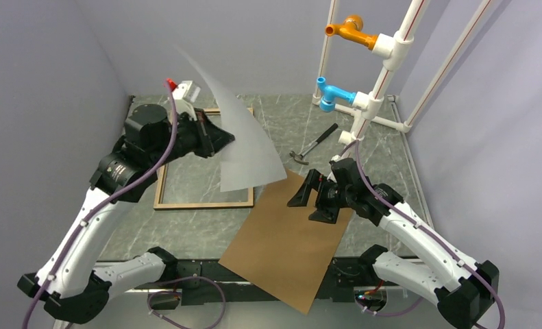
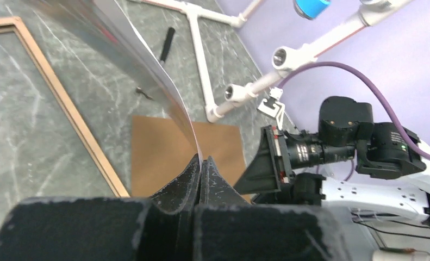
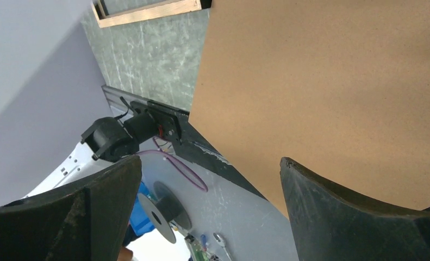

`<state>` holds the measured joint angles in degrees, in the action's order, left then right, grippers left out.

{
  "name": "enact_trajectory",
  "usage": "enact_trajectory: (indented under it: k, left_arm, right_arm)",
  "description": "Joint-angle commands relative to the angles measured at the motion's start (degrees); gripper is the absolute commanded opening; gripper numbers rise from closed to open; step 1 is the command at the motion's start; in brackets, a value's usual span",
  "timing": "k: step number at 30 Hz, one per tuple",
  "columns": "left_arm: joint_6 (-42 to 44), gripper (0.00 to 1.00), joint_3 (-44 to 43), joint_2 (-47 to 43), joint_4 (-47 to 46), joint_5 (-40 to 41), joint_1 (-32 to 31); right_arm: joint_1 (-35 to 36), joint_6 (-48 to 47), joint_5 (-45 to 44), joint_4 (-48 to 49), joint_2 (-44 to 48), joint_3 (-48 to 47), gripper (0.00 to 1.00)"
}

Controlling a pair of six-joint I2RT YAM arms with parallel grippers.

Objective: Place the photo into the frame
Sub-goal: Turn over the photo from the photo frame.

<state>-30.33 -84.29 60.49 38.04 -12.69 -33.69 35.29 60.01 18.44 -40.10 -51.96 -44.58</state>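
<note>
The photo (image 1: 249, 140) hangs in the air over the left half of the table, bowed, its plain white back towards the top camera. My left gripper (image 1: 225, 142) is shut on its left edge; in the left wrist view the sheet (image 2: 139, 62) runs up from the pinched fingertips (image 2: 201, 161). The frame (image 1: 206, 203) lies flat on the table below and to the left, brown wood side up, its rail (image 2: 66, 109) showing beside the sheet. My right gripper (image 1: 311, 200) stands open above the brown backing board, fingers wide (image 3: 210, 179), holding nothing.
The solid brown backing board (image 1: 281, 233) lies at the middle, its near corner over the table's front edge (image 3: 321, 81). A hammer (image 1: 316, 145) rests at the back right, near a white pipe stand (image 1: 381, 82) with orange and blue fittings.
</note>
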Motion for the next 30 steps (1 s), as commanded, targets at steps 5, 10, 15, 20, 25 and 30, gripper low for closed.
enact_trajectory:
  k: [5, 10, 15, 20, 25, 30]
  left_arm:
    - [3.8, 0.0, 15.6, -3.7, -7.9, -13.0, 14.6]
    - [8.3, 0.0, 25.7, 0.3, -4.6, -11.6, 24.2]
    - [12.5, 0.0, 23.8, 11.0, 4.8, -5.4, 28.7]
    - [16.2, 0.0, 17.5, 20.0, 12.8, -0.2, 29.1]
    - [17.8, 0.0, 16.6, 21.9, 13.4, -0.4, 29.1]
    - [20.0, 0.0, 18.7, 21.4, 12.2, 0.4, 29.1]
  right_arm:
    - [-0.1, -1.9, 3.9, 3.8, -4.0, 0.9, 1.0]
    - [0.0, -2.8, 4.4, 3.7, -6.0, 1.9, 1.0]
    - [0.0, -2.4, 3.3, 2.9, -5.4, 3.0, 1.0]
    - [0.0, -1.5, 2.7, 2.4, -3.9, 4.6, 1.0]
    - [0.0, -0.1, 2.8, 2.5, -1.5, 7.3, 1.0]
    - [0.0, 1.3, 3.8, 4.9, 0.3, 10.9, 1.0]
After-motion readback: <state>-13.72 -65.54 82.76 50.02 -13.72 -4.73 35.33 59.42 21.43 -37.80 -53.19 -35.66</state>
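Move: The left hand, up high, already holds the photo by an edge, its white back showing. The middle of the photo frame lies about 18 cm ahead of it, 13 cm to its left and 40 cm below; the backing board is some 14 cm back and 12 cm to the right, the hammer about 23 cm ahead and 21 cm right, both at table level. From the empty right hand the frame's middle is some 26 cm ahead, 28 cm left and 16 cm below. Down in one quick sweep of about 28 cm, after a short start forward and left, the left hand carries the photo some 15 cm left towards the frame. Its wrist turns about 50 degrees so the fingers point steeply down, still pinching the photo's edge. The right hand, fingers kept wide open, sinks about 5 cm over the backing board and eases slightly back. ##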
